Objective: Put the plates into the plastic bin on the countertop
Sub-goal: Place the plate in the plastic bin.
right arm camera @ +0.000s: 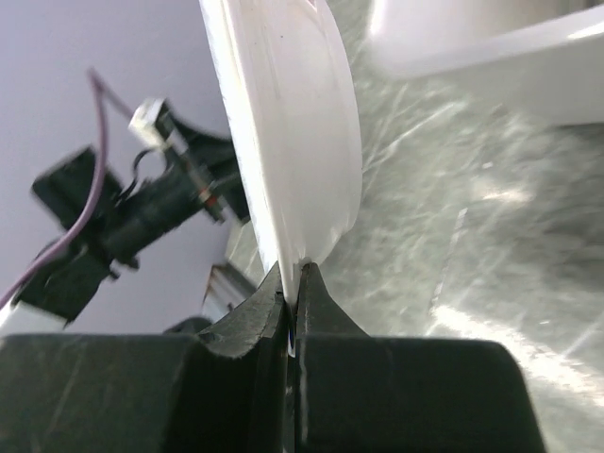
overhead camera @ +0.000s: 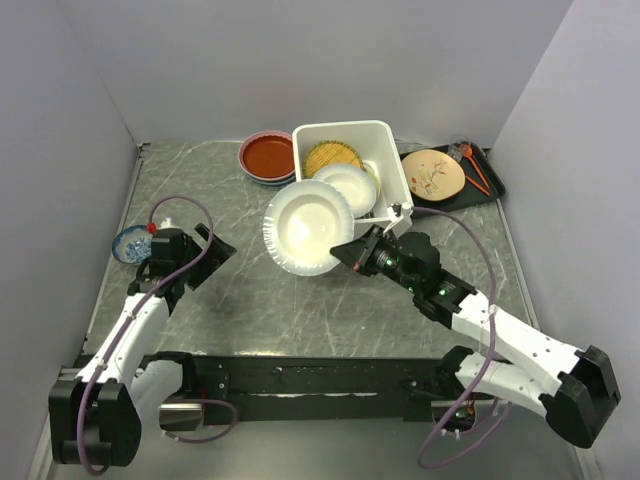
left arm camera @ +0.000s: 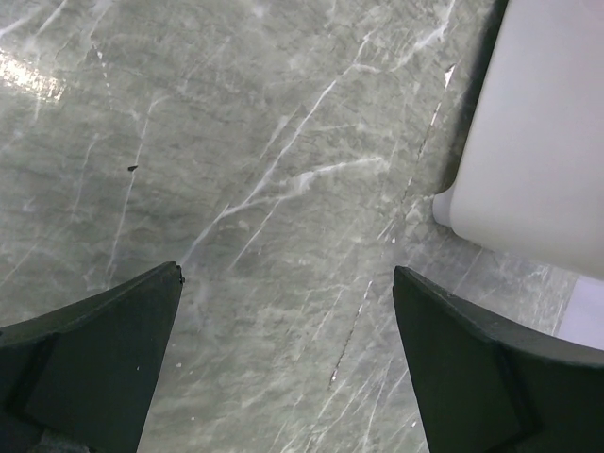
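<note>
My right gripper (overhead camera: 352, 252) is shut on the rim of a large white plate (overhead camera: 307, 227), held tilted above the countertop (overhead camera: 300, 310) just in front of the plastic bin (overhead camera: 387, 135). In the right wrist view the plate (right arm camera: 293, 132) stands edge-on, pinched between my jaws (right arm camera: 293, 283). Inside the bin lie a yellow lattice plate (overhead camera: 332, 157) and a smaller white plate (overhead camera: 348, 187). A red plate (overhead camera: 268, 155) rests left of the bin. A cream plate with a branch (overhead camera: 432, 173) lies on a black tray. My left gripper (overhead camera: 205, 250) hangs open over bare countertop (left arm camera: 283, 189).
A small blue patterned bowl (overhead camera: 130, 243) sits by the left wall, beside my left arm. The black tray (overhead camera: 487, 186) at the back right also carries orange utensils (overhead camera: 472, 165). White walls close in the counter on three sides. The bin's white corner (left arm camera: 528, 151) shows in the left wrist view.
</note>
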`<act>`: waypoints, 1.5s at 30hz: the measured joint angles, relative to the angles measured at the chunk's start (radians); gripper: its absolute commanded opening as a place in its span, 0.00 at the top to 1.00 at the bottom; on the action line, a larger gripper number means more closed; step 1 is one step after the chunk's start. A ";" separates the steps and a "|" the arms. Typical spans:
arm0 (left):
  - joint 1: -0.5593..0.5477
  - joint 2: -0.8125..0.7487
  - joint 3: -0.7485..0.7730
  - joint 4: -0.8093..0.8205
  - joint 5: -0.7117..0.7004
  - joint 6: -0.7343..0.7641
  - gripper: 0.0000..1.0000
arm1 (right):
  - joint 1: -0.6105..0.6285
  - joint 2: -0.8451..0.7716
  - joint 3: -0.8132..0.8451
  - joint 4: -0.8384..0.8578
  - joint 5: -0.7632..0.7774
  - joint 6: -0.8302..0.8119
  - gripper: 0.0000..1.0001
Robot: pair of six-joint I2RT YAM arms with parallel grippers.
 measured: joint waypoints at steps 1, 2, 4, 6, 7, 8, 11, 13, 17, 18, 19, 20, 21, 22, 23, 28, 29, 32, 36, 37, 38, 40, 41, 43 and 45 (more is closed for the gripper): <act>0.000 -0.001 0.000 0.001 0.003 0.000 0.01 | -0.021 0.006 0.000 -0.002 -0.008 0.000 1.00; 0.000 -0.001 0.000 0.003 0.005 0.000 0.01 | -0.043 0.015 0.000 -0.002 -0.016 0.000 1.00; 0.000 -0.006 -0.004 0.006 0.007 0.000 0.01 | -0.080 0.040 0.005 -0.002 -0.027 -0.001 1.00; 0.000 -0.019 -0.012 0.005 0.006 0.000 0.01 | -0.124 0.090 0.034 -0.013 -0.050 -0.005 1.00; 0.000 -0.024 -0.014 0.001 0.005 0.000 0.01 | -0.138 0.109 0.047 -0.008 -0.067 -0.005 1.00; 0.000 -0.030 -0.015 0.000 0.004 0.000 0.01 | -0.155 0.129 0.065 -0.008 -0.084 -0.009 1.00; 0.000 -0.052 -0.015 -0.006 0.002 0.000 0.01 | -0.191 0.172 0.111 -0.002 -0.117 -0.011 1.00; 0.000 -0.067 -0.015 -0.014 -0.003 0.000 0.01 | -0.220 0.199 0.142 0.011 -0.139 -0.010 1.00; 0.000 -0.076 -0.016 -0.026 -0.012 0.000 0.01 | -0.271 0.260 0.193 0.050 -0.182 -0.005 1.00; 0.000 -0.077 -0.016 -0.029 -0.014 -0.001 0.01 | -0.283 0.274 0.201 0.064 -0.193 -0.003 1.00; 0.000 -0.078 -0.019 -0.029 -0.016 -0.001 0.01 | -0.294 0.285 0.209 0.071 -0.202 0.000 1.00; 0.000 -0.082 -0.023 -0.029 -0.016 -0.001 0.01 | -0.305 0.299 0.218 0.077 -0.212 0.003 1.00; 0.000 -0.084 -0.028 -0.029 -0.016 -0.001 0.01 | -0.318 0.310 0.224 0.084 -0.222 0.006 1.00; 0.000 -0.087 -0.034 -0.029 -0.016 -0.001 0.01 | -0.333 0.323 0.230 0.090 -0.235 0.009 1.00; 0.000 -0.087 -0.039 -0.030 -0.016 -0.001 0.01 | -0.347 0.333 0.232 0.099 -0.245 0.012 1.00; 0.000 -0.075 -0.043 -0.024 -0.020 -0.001 0.01 | -0.397 0.365 0.247 0.112 -0.261 0.020 1.00; 0.000 -0.067 -0.043 -0.022 -0.020 -0.001 0.01 | -0.402 0.366 0.248 0.112 -0.262 0.020 1.00; 0.000 -0.031 -0.043 -0.011 -0.015 -0.001 0.01 | -0.420 0.366 0.259 0.107 -0.262 0.019 1.00; 0.000 0.008 -0.047 0.021 0.000 -0.001 0.01 | -0.442 0.366 0.277 0.105 -0.269 0.015 1.00; 0.000 0.018 -0.047 0.031 0.006 -0.001 0.01 | -0.447 0.366 0.278 0.106 -0.271 0.015 1.00; 0.000 0.026 -0.047 0.036 0.010 -0.001 0.01 | -0.457 0.366 0.279 0.105 -0.277 0.014 1.00; 0.000 0.039 -0.048 0.050 0.018 -0.001 0.01 | -0.477 0.370 0.281 0.105 -0.284 0.011 1.00; 0.000 0.042 -0.048 0.053 0.022 -0.001 0.01 | -0.486 0.375 0.282 0.105 -0.285 0.011 1.00; 0.000 0.043 -0.048 0.055 0.028 -0.001 0.01 | -0.501 0.388 0.285 0.105 -0.288 0.011 1.00; 0.000 0.042 -0.048 0.055 0.029 -0.001 0.01 | -0.516 0.415 0.293 0.106 -0.293 0.012 1.00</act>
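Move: Ahead of the right hand, which already pinches the white plate by its right-hand edge, the plastic bin lies about 21 cm forward, 5 cm to the right and 16 cm below. The smaller white plate inside it is some 20 cm forward, 3 cm right and 18 cm down. The red dishes stand 32 cm forward and 19 cm left, 22 cm lower. From the left hand the bin is about 18 cm forward, 35 cm right, slightly lower. Carrying the white plate, still pinched in shut fingers, the right hand swings forward about 16 cm and, increasingly towards the end, some 9 cm to the right, bringing it over the plastic bin. The height stays nearly level after a small early dip, while the wrist turns roughly 15 degrees clockwise. ##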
